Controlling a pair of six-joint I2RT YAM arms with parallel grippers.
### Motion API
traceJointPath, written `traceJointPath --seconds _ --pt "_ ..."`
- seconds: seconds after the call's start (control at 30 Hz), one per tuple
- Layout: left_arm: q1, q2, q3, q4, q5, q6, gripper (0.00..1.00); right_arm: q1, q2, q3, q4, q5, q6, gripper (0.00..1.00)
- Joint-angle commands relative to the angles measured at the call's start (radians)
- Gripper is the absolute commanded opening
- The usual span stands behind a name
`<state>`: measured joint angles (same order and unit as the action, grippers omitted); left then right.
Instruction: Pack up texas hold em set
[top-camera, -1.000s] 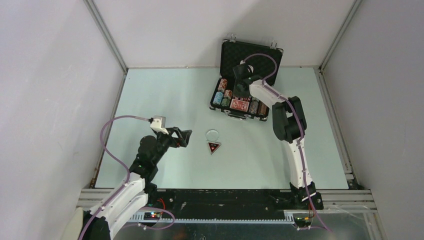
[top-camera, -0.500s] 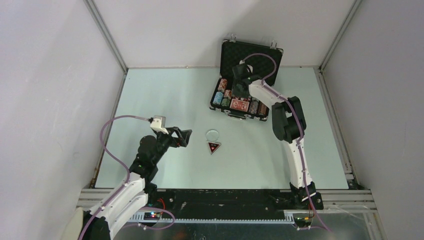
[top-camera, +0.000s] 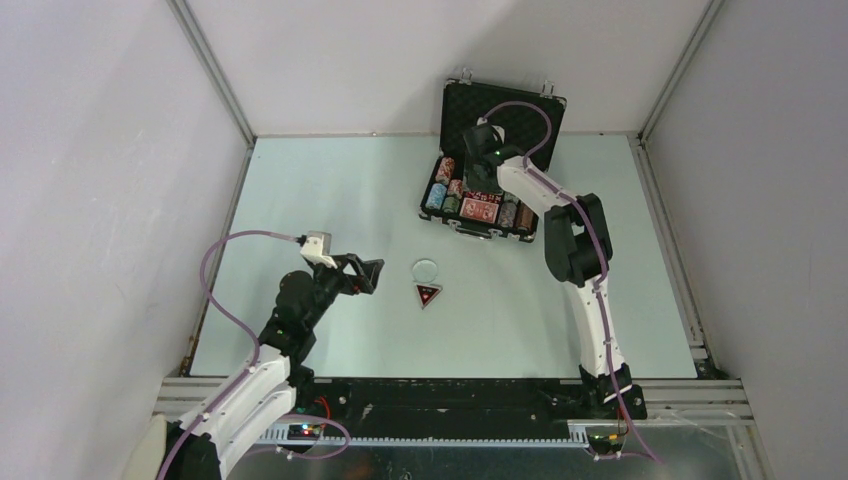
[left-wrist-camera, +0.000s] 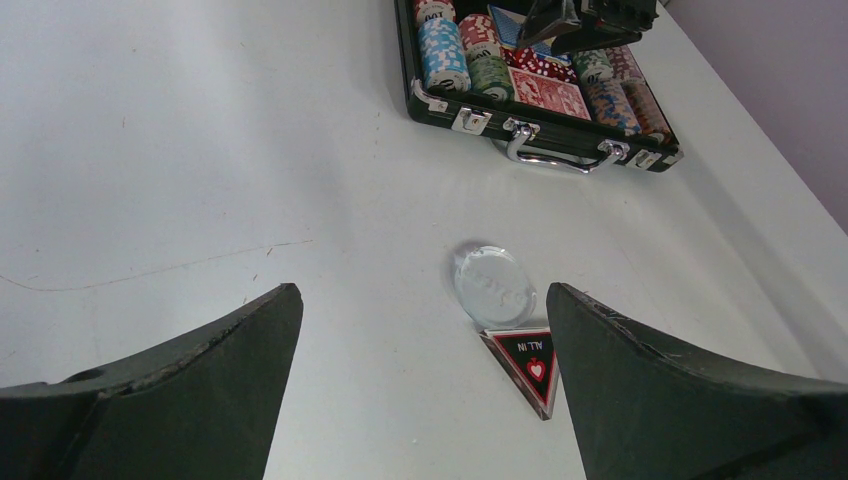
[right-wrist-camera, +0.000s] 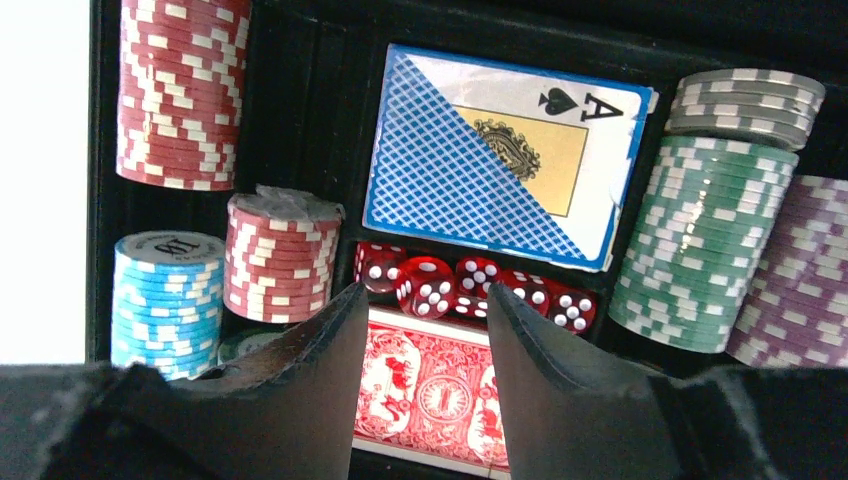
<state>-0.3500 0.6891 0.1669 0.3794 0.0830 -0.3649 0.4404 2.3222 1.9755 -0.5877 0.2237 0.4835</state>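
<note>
The black briefcase (top-camera: 500, 232) lies open at the back of the table, lid up. In the right wrist view it holds red chip stacks (right-wrist-camera: 180, 90), a blue stack (right-wrist-camera: 165, 300), green and purple stacks (right-wrist-camera: 700, 240), a blue card deck (right-wrist-camera: 500, 150), a red deck (right-wrist-camera: 430, 390) and several red dice (right-wrist-camera: 470, 285). My right gripper (right-wrist-camera: 425, 300) hovers over the dice and red deck, open a little and empty. A clear round token (left-wrist-camera: 495, 285) and a black triangular ALL IN token (left-wrist-camera: 530, 365) lie on the table. My left gripper (left-wrist-camera: 420, 310) is wide open, just short of them.
Grey walls with metal posts close in the pale table (top-camera: 330, 200) on three sides. The case's handle (left-wrist-camera: 550, 155) faces the near side. The left arm's cable (top-camera: 230, 250) loops over the table's left part.
My right gripper has shifted slightly toward the back over the case. The left arm and the two tokens have not moved.
</note>
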Motion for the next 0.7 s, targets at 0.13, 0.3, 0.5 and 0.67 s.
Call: traceJointPath --seconds 0.13,0.3,0.5,0.67 --pt "0.002 -0.005 0.043 0.025 0.010 0.024 1.00 0.040 -0.125 -0.012 -0.016 0.060 -0.033 0.40" --pt "0.002 -0.006 0.042 0.024 0.011 0.022 1.00 0.028 -0.122 -0.024 0.014 0.065 -0.027 0.29" --pt "0.002 -0.004 0.042 0.027 0.012 0.022 1.00 0.007 -0.076 -0.005 0.018 0.064 -0.021 0.25" --pt "0.002 0.005 0.044 0.029 0.012 0.022 1.00 -0.001 -0.018 0.020 0.016 0.057 -0.015 0.24"
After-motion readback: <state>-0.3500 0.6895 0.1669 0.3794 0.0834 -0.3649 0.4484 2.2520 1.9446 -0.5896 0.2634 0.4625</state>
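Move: The right hand hangs half open and empty over the open case, the row of red dice about 2 cm below and 1 cm to its right. The blue card box lies about 5 cm ahead and 3 cm right, the red card deck 4 cm back and 1 cm right, the short red chip stack 1 cm ahead and 4 cm left. From the left hand the dice are roughly 25 cm ahead, 25 cm right and 10 cm below. The right hand rises about 3 cm away from the dice row, its empty fingers closing to a quarter open. ##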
